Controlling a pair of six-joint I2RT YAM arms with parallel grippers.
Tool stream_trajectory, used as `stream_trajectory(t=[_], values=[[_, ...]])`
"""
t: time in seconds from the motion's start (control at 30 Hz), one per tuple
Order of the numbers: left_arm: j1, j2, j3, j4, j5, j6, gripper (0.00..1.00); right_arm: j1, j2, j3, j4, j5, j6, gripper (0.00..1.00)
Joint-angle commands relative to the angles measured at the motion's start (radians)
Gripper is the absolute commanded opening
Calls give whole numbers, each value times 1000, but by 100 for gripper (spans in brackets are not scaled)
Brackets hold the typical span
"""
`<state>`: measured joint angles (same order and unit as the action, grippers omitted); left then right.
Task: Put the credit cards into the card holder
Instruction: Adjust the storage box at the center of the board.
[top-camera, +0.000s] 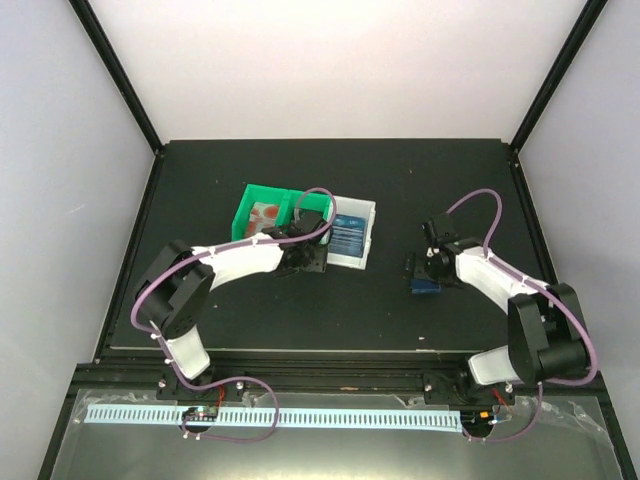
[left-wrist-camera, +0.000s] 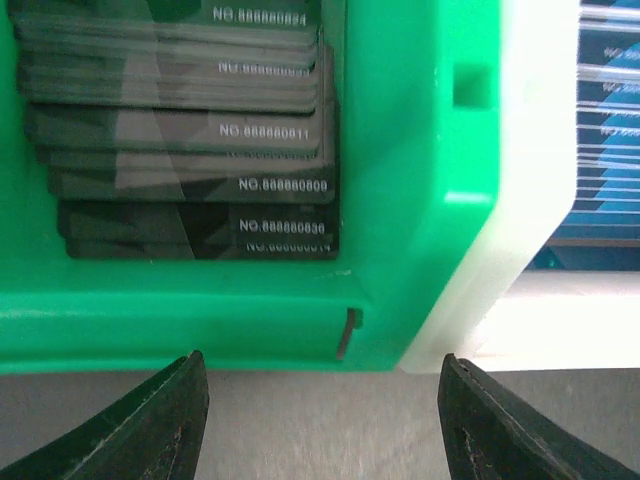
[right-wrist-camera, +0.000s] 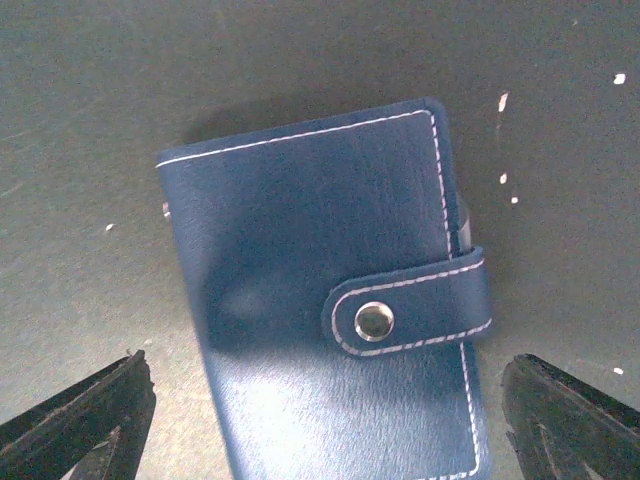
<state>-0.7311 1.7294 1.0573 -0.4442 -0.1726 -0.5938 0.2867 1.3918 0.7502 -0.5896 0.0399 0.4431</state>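
The card holder (right-wrist-camera: 320, 300), a dark blue wallet snapped shut, lies flat on the dark table (top-camera: 424, 288). My right gripper (right-wrist-camera: 325, 420) hovers over it, open, a finger on each side and neither touching it. Dark credit cards (left-wrist-camera: 200, 130) are stacked in the middle compartment of the bin, with blue cards (left-wrist-camera: 610, 120) in the white compartment to the right and red-and-white cards (top-camera: 266, 213) in the left one. My left gripper (left-wrist-camera: 320, 420) is open at the bin's near wall, with nothing between its fingers.
The green-and-white three-compartment bin (left-wrist-camera: 400, 200) stands at the table's middle back (top-camera: 245, 215). Black frame posts rise at the table's far corners. A white slotted strip (top-camera: 300, 415) runs along the near edge below the arm bases.
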Motion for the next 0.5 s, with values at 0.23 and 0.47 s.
stream_trajectory(t=[0.23,0.47], values=[[100,78,120,109,-26,123,65,6,159,95,36,146,-21,97],[105,38,94,136,36,169,66,7,199,101,46,63,-29,96]])
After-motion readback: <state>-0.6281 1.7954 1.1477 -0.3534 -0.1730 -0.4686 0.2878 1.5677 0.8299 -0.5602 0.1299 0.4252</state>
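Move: My left fingers stand at the near wall of the storage box, whose middle is about 11 cm ahead, 3 cm left and slightly lower; its blue cards lie 9 cm ahead and 8 cm right, its red cards some 14 cm ahead and 14 cm left. My right hand is over the card holder: its middle about 2 cm ahead and 3 cm below, with the box's white tray roughly 11 cm ahead and 20 cm left. With my left fingers part-open and already against the near wall, I keep pushing the storage box forward about 6 cm, rising some 1.5 cm and easing off at the end. Meanwhile I bring my right hand about 2 cm forward and 2 cm down over the card holder, fingers wide open to either side of it, rolling it slightly. ##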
